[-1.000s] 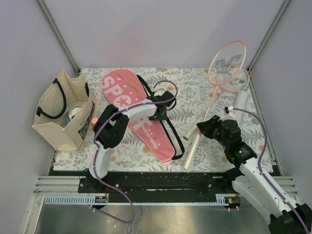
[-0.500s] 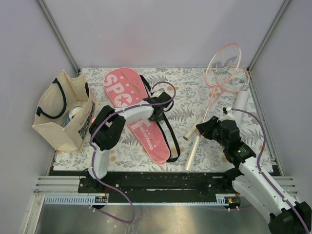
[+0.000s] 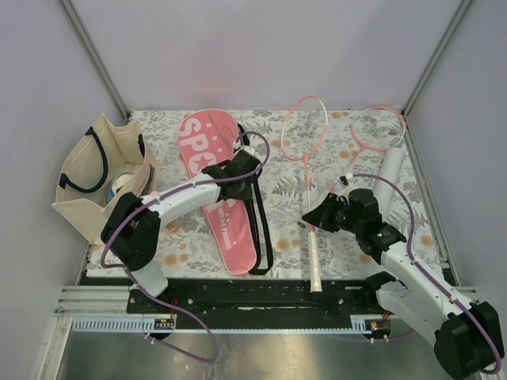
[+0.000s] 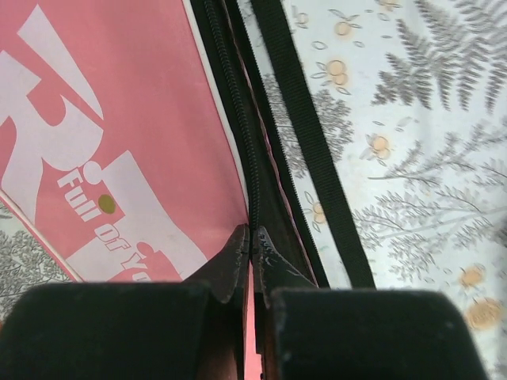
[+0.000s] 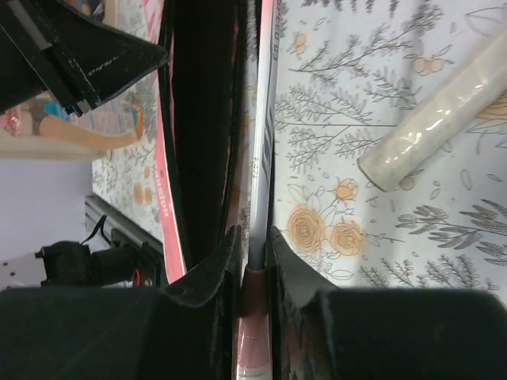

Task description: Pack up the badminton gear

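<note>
The pink "SPORT" cover (image 3: 207,170) lies left of centre, its black strap (image 3: 261,229) along its right side. My left gripper (image 3: 240,184) is shut on the cover's zippered right edge (image 4: 252,229); the strap (image 4: 309,134) runs beside it. My right gripper (image 3: 310,219) is shut on one pink racket (image 3: 306,131) at the shaft just above its handle (image 5: 255,253); that racket lies head-away, right of the cover. The second racket (image 3: 379,128) lies at the back right. The white tube (image 3: 388,174) lies by the right edge, and the second racket's handle shows in the right wrist view (image 5: 444,111).
The beige tote bag (image 3: 99,178) with navy handles stands at the left edge of the floral mat (image 3: 333,127). Metal posts rise at both back corners. The arms' base rail runs along the near edge.
My right gripper has swung its racket left, so the head moved from the back right corner to the back middle. My left gripper has dragged the cover left and turned it more upright.
</note>
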Motion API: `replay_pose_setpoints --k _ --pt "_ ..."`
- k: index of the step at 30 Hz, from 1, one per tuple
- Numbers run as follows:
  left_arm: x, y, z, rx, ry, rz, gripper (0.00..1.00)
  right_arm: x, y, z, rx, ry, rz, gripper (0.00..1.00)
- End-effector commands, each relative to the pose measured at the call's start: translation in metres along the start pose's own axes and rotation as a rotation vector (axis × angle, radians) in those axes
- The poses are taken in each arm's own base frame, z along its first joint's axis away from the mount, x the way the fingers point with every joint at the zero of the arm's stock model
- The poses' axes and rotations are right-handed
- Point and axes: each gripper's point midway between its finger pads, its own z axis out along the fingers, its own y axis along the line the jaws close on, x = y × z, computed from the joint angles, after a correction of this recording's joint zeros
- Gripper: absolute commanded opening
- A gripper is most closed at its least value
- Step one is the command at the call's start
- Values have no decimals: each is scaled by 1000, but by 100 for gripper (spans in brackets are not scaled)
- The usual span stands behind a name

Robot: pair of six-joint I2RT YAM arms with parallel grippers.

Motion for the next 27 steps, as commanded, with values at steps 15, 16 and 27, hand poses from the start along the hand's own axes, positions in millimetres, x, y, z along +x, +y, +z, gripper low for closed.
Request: replay_pose_setpoints --k 15,16,27 --pt "-19 -12 -32 230 -147 46 0 55 66 -15 -452 338 184 0" --pt "-20 -11 -34 233 -156 42 0 56 66 -15 -449 344 199 0" --pt "-23 -21 -56 355 -244 72 0 62 80 -20 -520 432 233 0"
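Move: The racket cover's open mouth is what the held racket is headed for: about 18 cm to the right hand's left, 8 cm ahead and 8 cm lower. The second racket's handle lies 5 cm ahead of the right hand, 4 cm to its right and 11 cm below. For the left hand, already pinching the cover's zipped edge, the mouth is some 3 cm to the right and 3 cm lower, the black strap 5 cm right, 7 cm below. The racket, still gripped by its shaft in the right hand, is drawn about 6 cm back and as far left, while that wrist rolls left side up, tips down and turns counter-clockwise, swinging the head towards the cover's mouth. The cover's zipped edge stays pinched in the left fingers, which draw back and then also rise about 2.5 cm, turning slightly clockwise. ##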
